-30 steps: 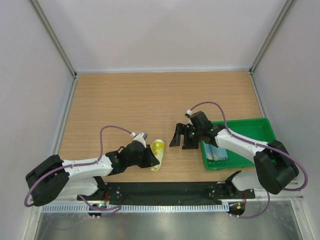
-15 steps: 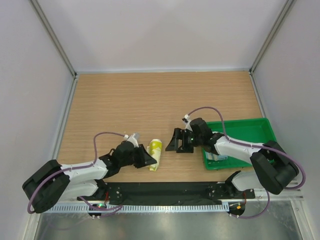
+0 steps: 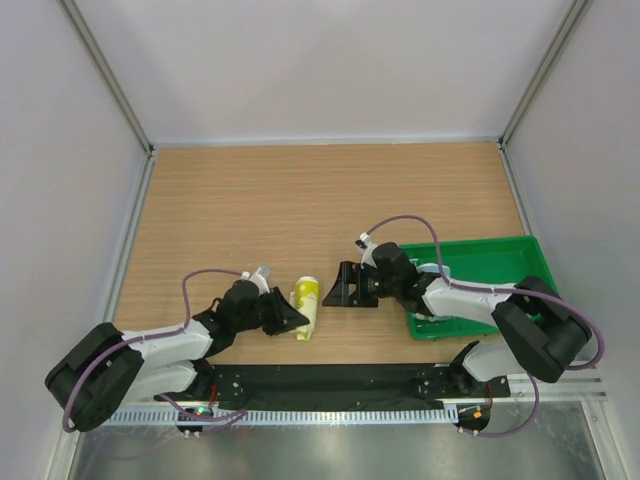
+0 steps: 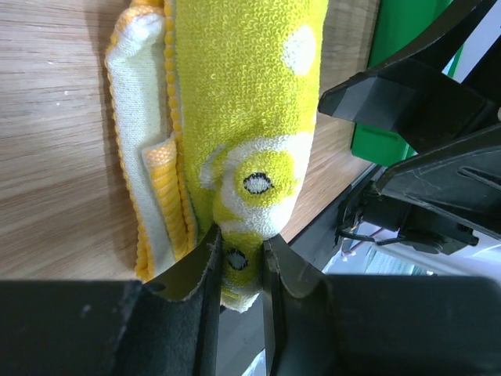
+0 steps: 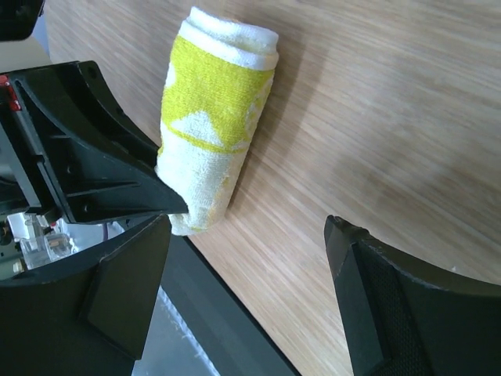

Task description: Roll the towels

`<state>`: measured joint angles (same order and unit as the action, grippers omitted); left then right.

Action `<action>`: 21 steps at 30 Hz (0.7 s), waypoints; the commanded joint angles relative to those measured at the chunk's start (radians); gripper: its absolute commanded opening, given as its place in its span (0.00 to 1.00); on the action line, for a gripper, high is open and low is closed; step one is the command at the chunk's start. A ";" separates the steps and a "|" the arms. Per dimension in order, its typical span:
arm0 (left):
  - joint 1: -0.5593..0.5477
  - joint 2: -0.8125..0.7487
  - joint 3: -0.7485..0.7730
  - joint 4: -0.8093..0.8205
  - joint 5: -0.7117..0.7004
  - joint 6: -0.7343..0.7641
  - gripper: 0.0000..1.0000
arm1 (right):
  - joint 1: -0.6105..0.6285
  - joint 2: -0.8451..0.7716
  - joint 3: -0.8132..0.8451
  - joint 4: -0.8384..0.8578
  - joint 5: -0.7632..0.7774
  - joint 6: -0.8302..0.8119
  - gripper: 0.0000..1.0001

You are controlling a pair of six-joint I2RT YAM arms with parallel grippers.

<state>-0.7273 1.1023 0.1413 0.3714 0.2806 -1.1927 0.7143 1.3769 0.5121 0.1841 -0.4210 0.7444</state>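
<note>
The pale yellow towel [image 3: 306, 304] with lime-green patches lies rolled on the wooden table near the front edge. My left gripper [image 3: 288, 316] is shut on its near end; in the left wrist view the roll's tip [image 4: 243, 258] is pinched between the two fingers of that gripper [image 4: 239, 244]. My right gripper [image 3: 345, 290] hovers just right of the roll, jaws wide open and empty. In the right wrist view the roll [image 5: 215, 125] lies ahead of the left half of the gap of that gripper [image 5: 249, 223]. The light blue towel [image 3: 428, 318] lies in the tray, mostly hidden under my right arm.
A green plastic tray [image 3: 500, 258] stands at the right front of the table. The black base rail [image 3: 330, 380] runs along the near edge just in front of the roll. White walls and metal posts enclose the table.
My right gripper has slid left, from beside the tray to close beside the yellow roll. My left arm has drawn back to the left, taking the roll slightly left with it.
</note>
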 commanded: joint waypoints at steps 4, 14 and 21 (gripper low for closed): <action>0.051 0.044 -0.025 -0.031 0.040 -0.051 0.00 | 0.037 0.111 0.026 0.130 0.037 0.010 0.87; 0.118 0.102 -0.055 -0.123 0.049 -0.105 0.00 | 0.100 0.232 0.100 0.170 0.059 0.006 0.86; 0.149 0.152 -0.089 -0.143 0.049 -0.143 0.00 | 0.122 0.281 0.111 0.202 0.056 0.009 0.84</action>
<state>-0.6014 1.1973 0.1143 0.4137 0.4091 -1.3384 0.8227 1.6279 0.6140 0.3729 -0.3992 0.7639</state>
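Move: The yellow towel roll lies on its long axis away from me, its middle about 8 cm to my right hand's left, 1 cm back and some 3 cm below. The blue towel in the green bin is roughly 19 cm to that hand's right, about level with it fore and aft. My left hand already pinches the roll's near end; the roll's middle is some 3 cm ahead of it, 1 cm to its right and slightly below. I first sink my open right hand almost 2 cm, then run it level to the left, about 5 cm, towards the right side of the yellow roll, fingers kept wide. My left hand keeps its pinch on the near end, eases a good centimetre down and a little left, and tips its fingers down by about 10 degrees. ##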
